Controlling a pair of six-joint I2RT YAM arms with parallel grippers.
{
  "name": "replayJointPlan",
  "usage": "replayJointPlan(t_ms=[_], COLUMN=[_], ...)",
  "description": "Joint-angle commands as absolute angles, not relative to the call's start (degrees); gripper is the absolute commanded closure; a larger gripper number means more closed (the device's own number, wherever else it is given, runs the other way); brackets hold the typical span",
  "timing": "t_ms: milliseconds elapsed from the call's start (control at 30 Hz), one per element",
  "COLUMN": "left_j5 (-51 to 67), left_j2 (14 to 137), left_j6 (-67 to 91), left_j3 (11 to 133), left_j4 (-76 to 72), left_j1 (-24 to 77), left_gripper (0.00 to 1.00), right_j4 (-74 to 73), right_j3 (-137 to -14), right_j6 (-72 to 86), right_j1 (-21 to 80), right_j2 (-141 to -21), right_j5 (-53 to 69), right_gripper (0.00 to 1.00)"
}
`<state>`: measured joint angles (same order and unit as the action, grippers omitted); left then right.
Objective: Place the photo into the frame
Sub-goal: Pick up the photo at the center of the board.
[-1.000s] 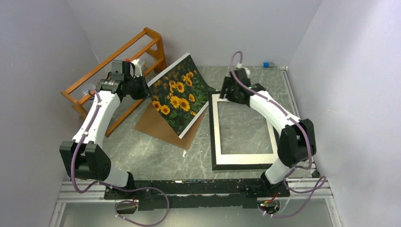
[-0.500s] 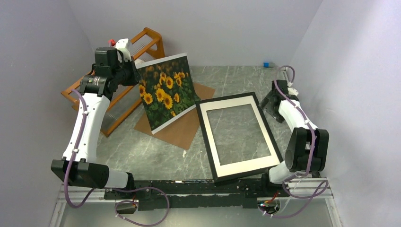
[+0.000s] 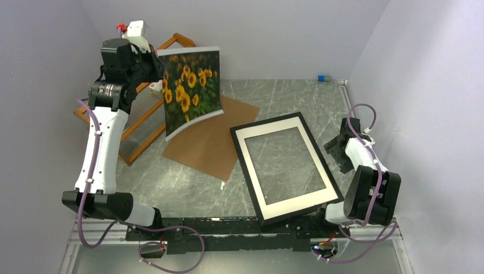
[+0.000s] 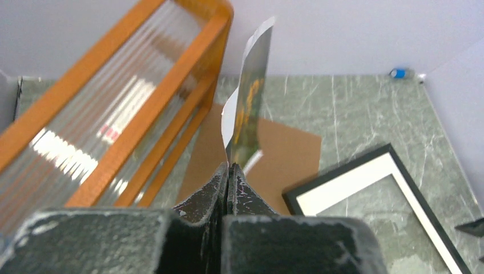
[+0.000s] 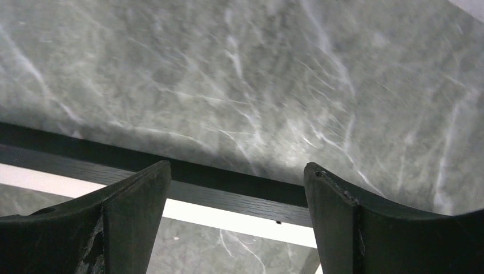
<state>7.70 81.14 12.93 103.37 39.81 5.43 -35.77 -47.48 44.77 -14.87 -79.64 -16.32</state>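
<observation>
The photo of yellow sunflowers hangs curved in the air at the back left, clear of the table. My left gripper is shut on its left edge. In the left wrist view the print rises edge-on from the closed gripper. The frame, black with a white mat border, lies flat and skewed on the marble, right of centre. My right gripper stands open beside its right edge, holding nothing. In the right wrist view the open gripper hovers over the frame's black border.
An orange wooden rack stands at the back left, close behind the photo and my left arm. A brown backing board lies flat between rack and frame. A small blue object sits by the back wall. Side walls are near.
My left arm raised the photo off the backing board, up and leftward. The frame slid nearer and turned; my right gripper left its far corner, opened wide and drew back to the right.
</observation>
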Motion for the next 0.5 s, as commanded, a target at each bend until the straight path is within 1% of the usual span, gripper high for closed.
replayJointPlan(t_ms=[0,233,467], left_j5=[11.6,22.3,24.9], left_j2=[83.8,87.6,90.0], left_j6=[11.0,11.4,10.5], left_j3=[109.1,113.0,114.5], left_j4=[33.0,31.6,32.1], left_j1=[5.3,5.8,8.3], left_gripper=[0.98,0.97,0.97], right_j4=[-41.0,-49.1,-52.0], right_j3=[-45.6,-42.3,-37.7], right_j6=[51.3,58.7,63.5], right_j1=[-15.6,-16.7,-17.5], right_j2=[-75.6,-73.0,-71.1], right_j5=[-21.1,-24.9,-23.0], right_gripper=[0.10,0.08,0.07])
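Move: My left hand grips the photo by its edge high over the board. The frame lies about 45 cm to the right, 13 cm back and 40 cm below; the backing board is some 13 cm right, level, 41 cm below, the wooden rack about 12 cm left, level, 29 cm below. From my empty right hand, the frame's middle is about 23 cm left, level, 5 cm below; its near right corner is 16 cm back, 2 cm left, just as low. Still pinching the photo, my left hand goes about 3 cm up and forward, then swings some 5 cm right, farther over the backing board, sinking a centimetre and turning about 15 degrees clockwise. Meanwhile my open right hand draws back about 9 cm and down 2 cm along the frame's right side towards its near corner, turning clockwise some 15 degrees and tilting steeper. ##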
